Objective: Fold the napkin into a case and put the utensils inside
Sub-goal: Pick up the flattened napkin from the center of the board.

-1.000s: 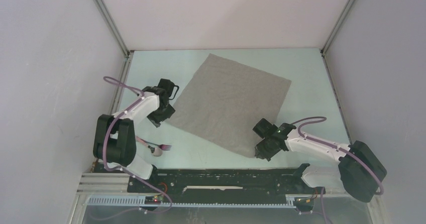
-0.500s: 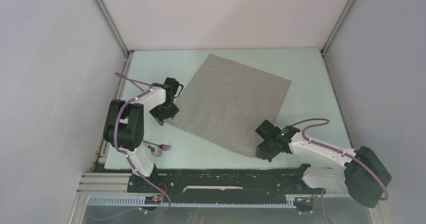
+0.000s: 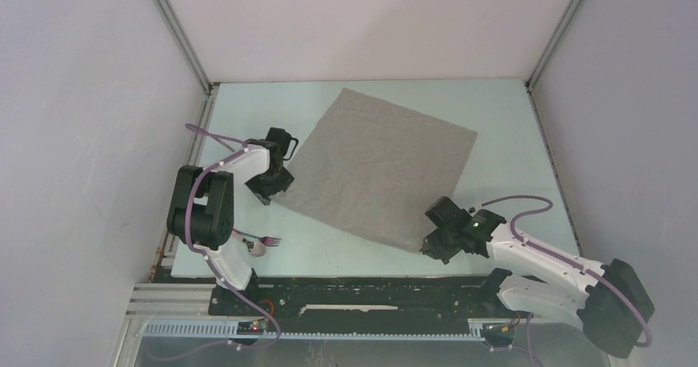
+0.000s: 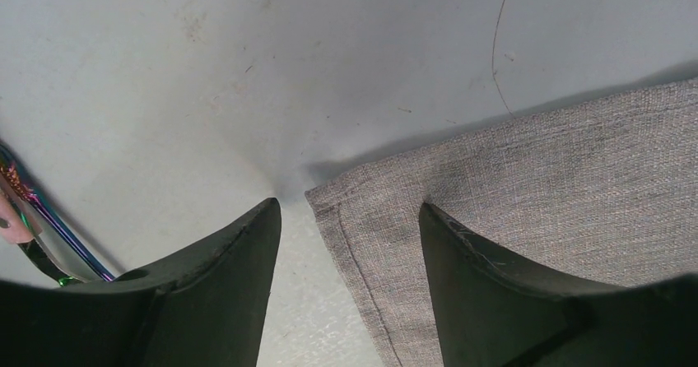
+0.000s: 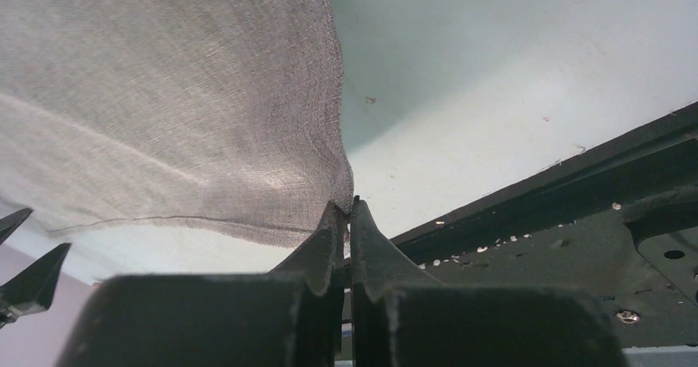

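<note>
The light-grey napkin (image 3: 379, 165) lies spread flat on the pale table, turned like a diamond. My left gripper (image 3: 270, 188) is open and low at its left corner. In the left wrist view this gripper (image 4: 347, 206) straddles the hemmed corner of the napkin (image 4: 535, 178), one finger on bare table and the other over the cloth. My right gripper (image 3: 427, 248) is shut on the napkin's near corner. The right wrist view shows its tips (image 5: 346, 206) pinching the napkin (image 5: 165, 95) and lifting it slightly. The utensils, a fork (image 3: 268, 241) and a spoon (image 3: 258, 249), lie near the left arm's base.
A black rail (image 3: 370, 294) runs along the table's near edge, close behind my right gripper. White walls enclose the table on the left, back and right. The handles of the utensils (image 4: 33, 219) show at the left edge of the left wrist view.
The left arm has lowered its open gripper at the napkin's left corner. The right gripper, still shut on the near corner, has risen slightly.
</note>
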Controlling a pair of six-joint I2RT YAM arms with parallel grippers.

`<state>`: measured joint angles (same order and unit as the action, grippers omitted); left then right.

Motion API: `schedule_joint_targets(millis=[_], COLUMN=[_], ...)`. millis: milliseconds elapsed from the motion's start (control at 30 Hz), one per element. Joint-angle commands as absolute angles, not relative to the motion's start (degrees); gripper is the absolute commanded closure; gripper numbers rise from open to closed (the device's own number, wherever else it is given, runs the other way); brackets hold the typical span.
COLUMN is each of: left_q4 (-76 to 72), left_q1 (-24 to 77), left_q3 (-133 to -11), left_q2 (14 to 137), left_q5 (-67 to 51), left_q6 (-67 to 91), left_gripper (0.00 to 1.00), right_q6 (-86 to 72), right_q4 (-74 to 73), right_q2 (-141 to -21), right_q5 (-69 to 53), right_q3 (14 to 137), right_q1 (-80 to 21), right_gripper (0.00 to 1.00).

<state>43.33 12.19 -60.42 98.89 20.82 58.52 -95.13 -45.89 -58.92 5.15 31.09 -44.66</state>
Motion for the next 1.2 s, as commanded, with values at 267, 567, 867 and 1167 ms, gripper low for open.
schedule_joint_targets(millis=[267, 567, 867, 1167], left_q4=[40.5, 36.2, 35.8, 29.1], left_q1=[12.0, 12.1, 12.3, 13.2], left_q3=[-58.9, -55.7, -53.3, -67.5], left_q2=[97.5, 93.4, 66.1, 41.3], left_q5=[18.4, 17.9, 11.2, -5.7], left_q6=[63.7, 62.5, 53.0, 46.2], left_gripper=[0.47, 1.00, 1.00, 1.00], right_q6=[-95.5, -92.7, -61.0, -27.9], right_q4=[-49.1, -49.2, -44.9, -38.7], right_q2=[-51.3, -50.9, -34.5, -22.0], right_q5=[8.1, 8.7, 17.2, 12.0], right_q3=[29.1, 29.1, 34.7, 62.2], right_q1=[-41.6, -40.9, -39.4, -39.3], right_gripper=[1.00, 1.00, 1.00, 1.00])
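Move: The left hand stands open right over the flat napkin's left corner, the cloth between its fingers and only about 1 cm ahead, right and below; the fork lies some 9 cm back and 6 cm left of this hand, the spoon beside it about 9 cm back and 8 cm left. The right hand already holds the near corner; from it the left corner is some 13 cm ahead, 36 cm left and 3 cm lower, and the napkin's right corner about 31 cm ahead and 13 cm right. The left hand edges about 1.5 cm right and slightly forward at board height while its wide-open fingers close and pinch the napkin's left corner, the right hand meanwhile keeping its shut grip on the near corner and easing a little up and to the right. Then both hands sweep quickly up together, nearly 30 cm on the left and some 25 cm on the right, each drifting to the right and swinging its fingertips up from straight down towards forward by about 60 degrees. ##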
